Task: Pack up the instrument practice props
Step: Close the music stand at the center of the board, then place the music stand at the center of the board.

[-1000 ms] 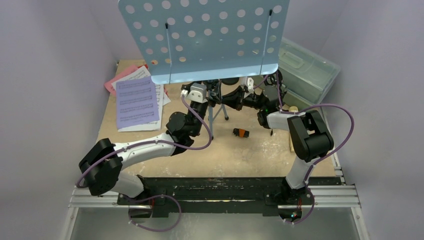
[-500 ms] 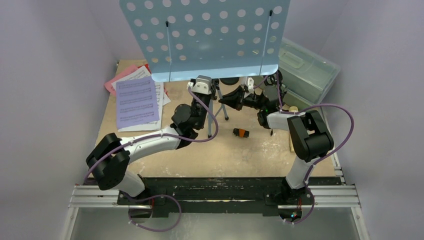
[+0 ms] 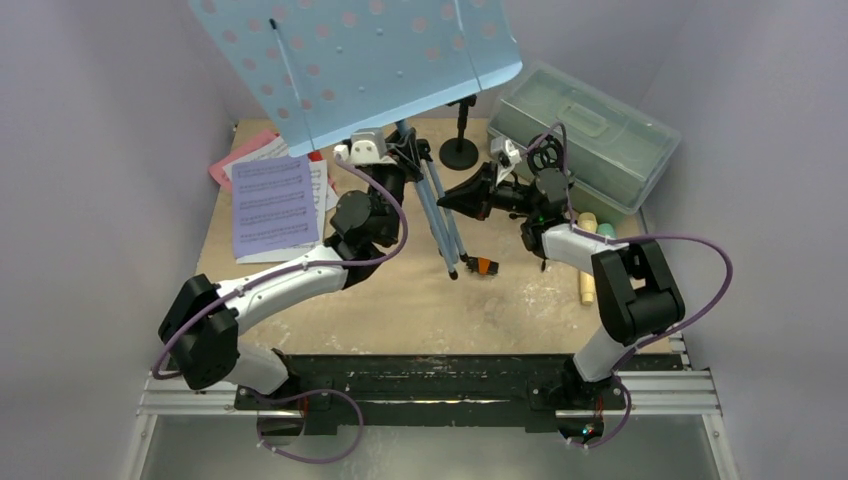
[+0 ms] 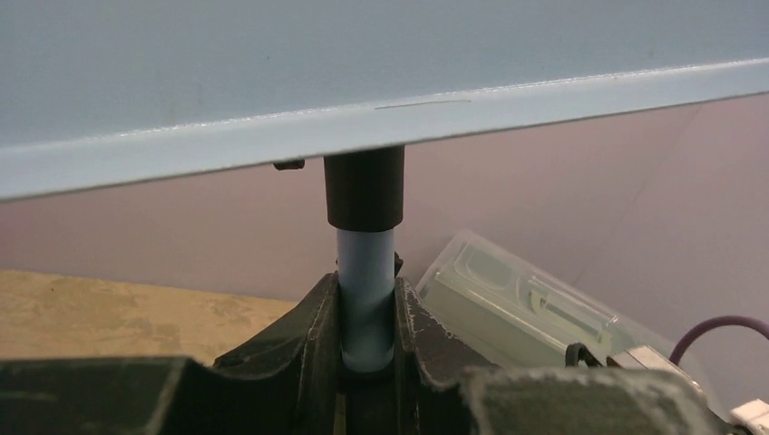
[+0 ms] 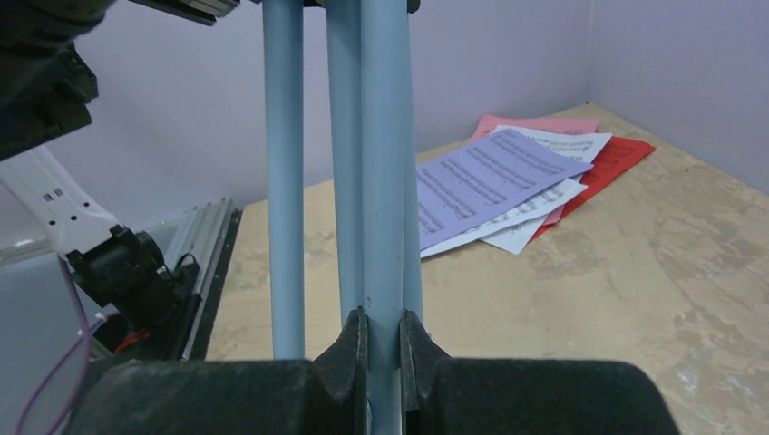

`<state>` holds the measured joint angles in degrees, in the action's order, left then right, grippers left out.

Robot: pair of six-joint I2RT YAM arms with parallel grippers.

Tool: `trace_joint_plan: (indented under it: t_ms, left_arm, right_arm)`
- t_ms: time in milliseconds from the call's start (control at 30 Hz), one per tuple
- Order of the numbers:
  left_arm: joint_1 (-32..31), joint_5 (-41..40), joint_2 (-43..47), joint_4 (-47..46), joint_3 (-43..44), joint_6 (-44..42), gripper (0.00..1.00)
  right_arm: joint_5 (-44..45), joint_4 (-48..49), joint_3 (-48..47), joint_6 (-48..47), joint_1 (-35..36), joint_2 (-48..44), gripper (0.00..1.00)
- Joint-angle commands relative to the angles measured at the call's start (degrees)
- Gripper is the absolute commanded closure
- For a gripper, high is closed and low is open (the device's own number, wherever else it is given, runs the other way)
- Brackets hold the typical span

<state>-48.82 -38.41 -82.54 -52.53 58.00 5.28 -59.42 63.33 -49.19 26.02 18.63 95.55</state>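
The pale-blue perforated sheet-music rack [image 3: 370, 60] leans over to the left, high at the back. Its tripod legs [image 3: 443, 225] are folded together and slant down toward the table. My left gripper [image 3: 400, 158] is shut on the rack's pale-blue post [image 4: 366, 299] just under the black collar [image 4: 365, 190]. From the right, my right gripper [image 3: 448, 198] is shut on one folded leg [image 5: 383, 208]. White, lilac and red music pages [image 3: 275, 205] lie at the left. A black mic holder [image 3: 460, 150] stands at the back. Cream [image 3: 588, 222] and teal [image 3: 606, 231] toy microphones lie by the case.
A translucent grey-green case [image 3: 585, 140] with its lid shut sits at the back right. A small black and orange part [image 3: 483, 266] lies mid-table near the leg tips. A pale stick [image 3: 587, 287] lies at the right edge. Lilac walls close in on three sides.
My left gripper has closed on the post. The rack has swung and tilted to the left with its legs folded together, uncovering the case and the mic holder. The right gripper has stayed shut.
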Motion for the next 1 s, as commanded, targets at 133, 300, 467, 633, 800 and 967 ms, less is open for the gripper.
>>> trace_joint_plan:
  t_ms: [133, 300, 467, 633, 800, 967]
  left_arm:
    - [-0.1, -3.2, 4.6, -1.6, 3.3, 8.2, 1.0]
    - [0.1, -6.6, 6.7, -0.5, 1.0, 9.2, 1.0]
    - [1.1, -10.2, 7.9, 3.6, -0.7, 12.4, 1.0]
    - [4.4, -12.1, 8.3, 10.3, -1.4, 19.1, 1.0]
    - [7.0, -12.9, 7.8, 14.3, -2.1, 23.0, 1.0]
    - [8.4, -13.2, 7.8, 14.5, -3.6, 23.8, 1.0]
  right_arm:
    - [3.0, -8.1, -8.7, -0.8, 1.9, -8.1, 1.0]
    - [6.1, -24.4, -12.6, -11.3, 1.9, -8.2, 1.0]
    - [7.8, -30.6, -14.6, -15.7, 1.9, -7.6, 1.0]
    - [9.3, -34.8, -16.6, -17.9, 2.3, -5.9, 1.0]
    - [11.5, -40.6, -21.0, -20.1, 4.4, -2.5, 1.0]
    - [13.7, -44.9, -24.5, -21.8, 5.4, 0.6, 1.0]
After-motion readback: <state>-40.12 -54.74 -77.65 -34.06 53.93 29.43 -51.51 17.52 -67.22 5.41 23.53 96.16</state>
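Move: Both grippers already hold the music stand, legs folded. From the left hand on the upper pole, the middle of the board is roughly 38 cm below, 3 cm back and 4 cm right; the sheet music pile lies 32 cm left and 6 cm ahead. From the right hand on a leg, the board's middle is about 23 cm below, level ahead and 6 cm left; the small orange-black clip sits 7 cm back and 11 cm right. Keep both grips and lean the stand over to the left: bring the left gripper about 10 cm left, at first rising slightly, then down to finish lower, swinging counter-clockwise and tipping its fingers down some 15 degrees. Let the right gripper rise about 3 cm, then sink past its starting height while easing forward and left, its fingers tipping down along the leg bundle. ##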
